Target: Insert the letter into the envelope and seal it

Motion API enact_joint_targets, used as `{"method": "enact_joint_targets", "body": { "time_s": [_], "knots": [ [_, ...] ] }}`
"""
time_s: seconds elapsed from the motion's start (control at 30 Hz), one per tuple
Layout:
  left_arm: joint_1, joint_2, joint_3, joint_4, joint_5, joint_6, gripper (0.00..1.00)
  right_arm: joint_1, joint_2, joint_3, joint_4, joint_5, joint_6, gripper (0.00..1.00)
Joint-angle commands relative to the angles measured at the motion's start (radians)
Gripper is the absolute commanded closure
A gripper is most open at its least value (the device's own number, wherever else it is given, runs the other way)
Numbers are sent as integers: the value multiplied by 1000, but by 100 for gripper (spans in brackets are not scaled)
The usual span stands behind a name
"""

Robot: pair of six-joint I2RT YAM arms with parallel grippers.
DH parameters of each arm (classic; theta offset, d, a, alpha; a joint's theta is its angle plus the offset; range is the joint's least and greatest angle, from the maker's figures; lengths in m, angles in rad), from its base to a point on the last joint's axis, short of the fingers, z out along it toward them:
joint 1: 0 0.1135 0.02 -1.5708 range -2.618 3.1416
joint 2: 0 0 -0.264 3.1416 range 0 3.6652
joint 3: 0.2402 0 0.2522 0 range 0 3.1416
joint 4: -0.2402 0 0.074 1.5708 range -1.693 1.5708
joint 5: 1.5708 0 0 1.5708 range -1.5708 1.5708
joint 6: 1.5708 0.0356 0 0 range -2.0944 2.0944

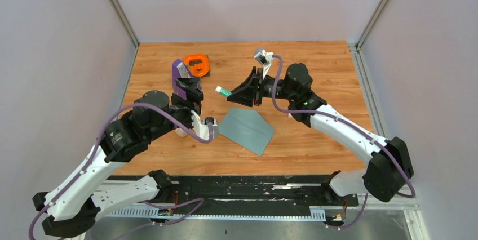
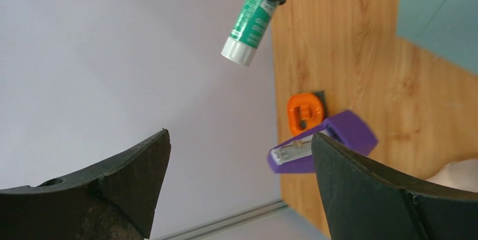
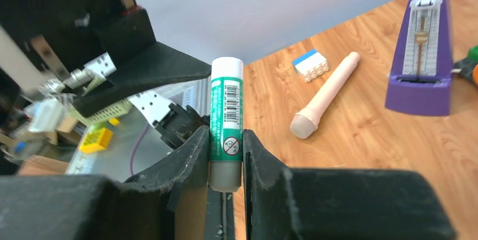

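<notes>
The grey-teal envelope (image 1: 246,130) lies flat on the wooden table between the two arms, and a corner of it (image 2: 439,9) also shows in the left wrist view. The letter is not in view. My right gripper (image 1: 234,94) (image 3: 225,133) hovers above the table behind the envelope, shut on a green glue stick (image 3: 226,110) with its white cap (image 1: 218,89) pointing left. My left gripper (image 1: 191,89) (image 2: 239,138) is raised left of the envelope, open and empty, facing the glue stick (image 2: 249,26).
A purple metronome (image 1: 179,79) (image 3: 421,54) and an orange tape dispenser (image 1: 197,64) stand at the back left. A pinkish cylinder (image 3: 324,96) and a small white-and-blue block (image 3: 310,64) lie on the table near the left arm.
</notes>
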Motion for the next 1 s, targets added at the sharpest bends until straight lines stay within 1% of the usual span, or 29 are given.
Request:
{"method": "enact_joint_targets", "body": {
  "time_s": [0.0, 0.03, 0.13, 0.17, 0.2, 0.23, 0.27, 0.3, 0.33, 0.37, 0.4, 0.43, 0.47, 0.5, 0.57, 0.6, 0.83, 0.97],
  "knots": [
    [7, 59, 149, -235, 198, -489, 0, 3, -117, -74, 37, -35, -222, 100],
    [21, 66, 166, -231, 220, -570, 0, 3, -143, -108, 94, -31, -213, 100],
    [70, 80, 207, -195, 333, -710, 0, 3, -214, -199, 259, 33, -175, 100],
    [98, 92, 215, -187, 359, -779, 0, 3, -230, -223, 312, 49, -158, 100],
    [110, 104, 234, -170, 416, -815, 0, 4, -245, -246, 368, 68, -140, 100],
    [131, 111, 244, -159, 447, -898, 0, 8, -258, -266, 423, 89, -124, 100],
    [140, 126, 259, -133, 518, -940, 0, 14, -266, -285, 475, 116, -111, 100],
    [156, 133, 265, -118, 555, -1038, 0, 22, -275, -300, 523, 143, -106, 100],
    [170, 145, 269, -75, 634, -1143, 0, 34, -280, -310, 560, 177, -107, 100],
    [176, 150, 268, -19, 710, -1192, 1, 43, -286, -319, 592, 213, -107, 100],
    [188, 158, 261, 17, 741, -1289, 2, 53, -287, -323, 621, 231, -109, 100],
    [193, 162, 257, 94, 792, -1339, 2, 63, -286, -326, 646, 250, -114, 100],
    [200, 167, 250, 130, 808, -1416, 3, 71, -286, -328, 661, 265, -124, 100],
    [203, 170, 250, 199, 829, -1444, 4, 76, -285, -327, 669, 276, -134, 100],
    [205, 180, 253, 268, 845, -1487, 8, 83, -284, -327, 669, 287, -147, 100],
    [205, 189, 258, 282, 844, -1503, 11, 85, -280, -326, 679, 285, -148, 100],
    [204, 234, 270, 328, 827, -1555, 17, 97, -262, -311, 693, 252, -154, 100],
    [205, 255, 289, 347, 811, -1562, 23, 99, -254, -297, 684, 236, -154, 100]
  ]
}}
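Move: The white free end of the glue stick, held in the right gripper, is what the left gripper goes for: the stick's middle lies about 9 cm to its right, 1 cm ahead and 2 cm lower. The envelope lies some 15 cm right, 3 cm back and 33 cm below the left hand; the microphone is about 8 cm left, level in reach, and as far down. From the right gripper, the open left gripper is 10 cm left, 1 cm back and 3 cm higher. Bring the open left gripper about 11 cm right, rising and drawing back some, towards the glue stick's white end; roll it roughly 90 degrees, counter-clockwise seen from behind the hand, until the fingers point level to the right, and begin narrowing them. Keep the stick pinched in the right gripper, lifting it some 8 cm while drawing back and right and tipping its fingers up towards the left hand. ##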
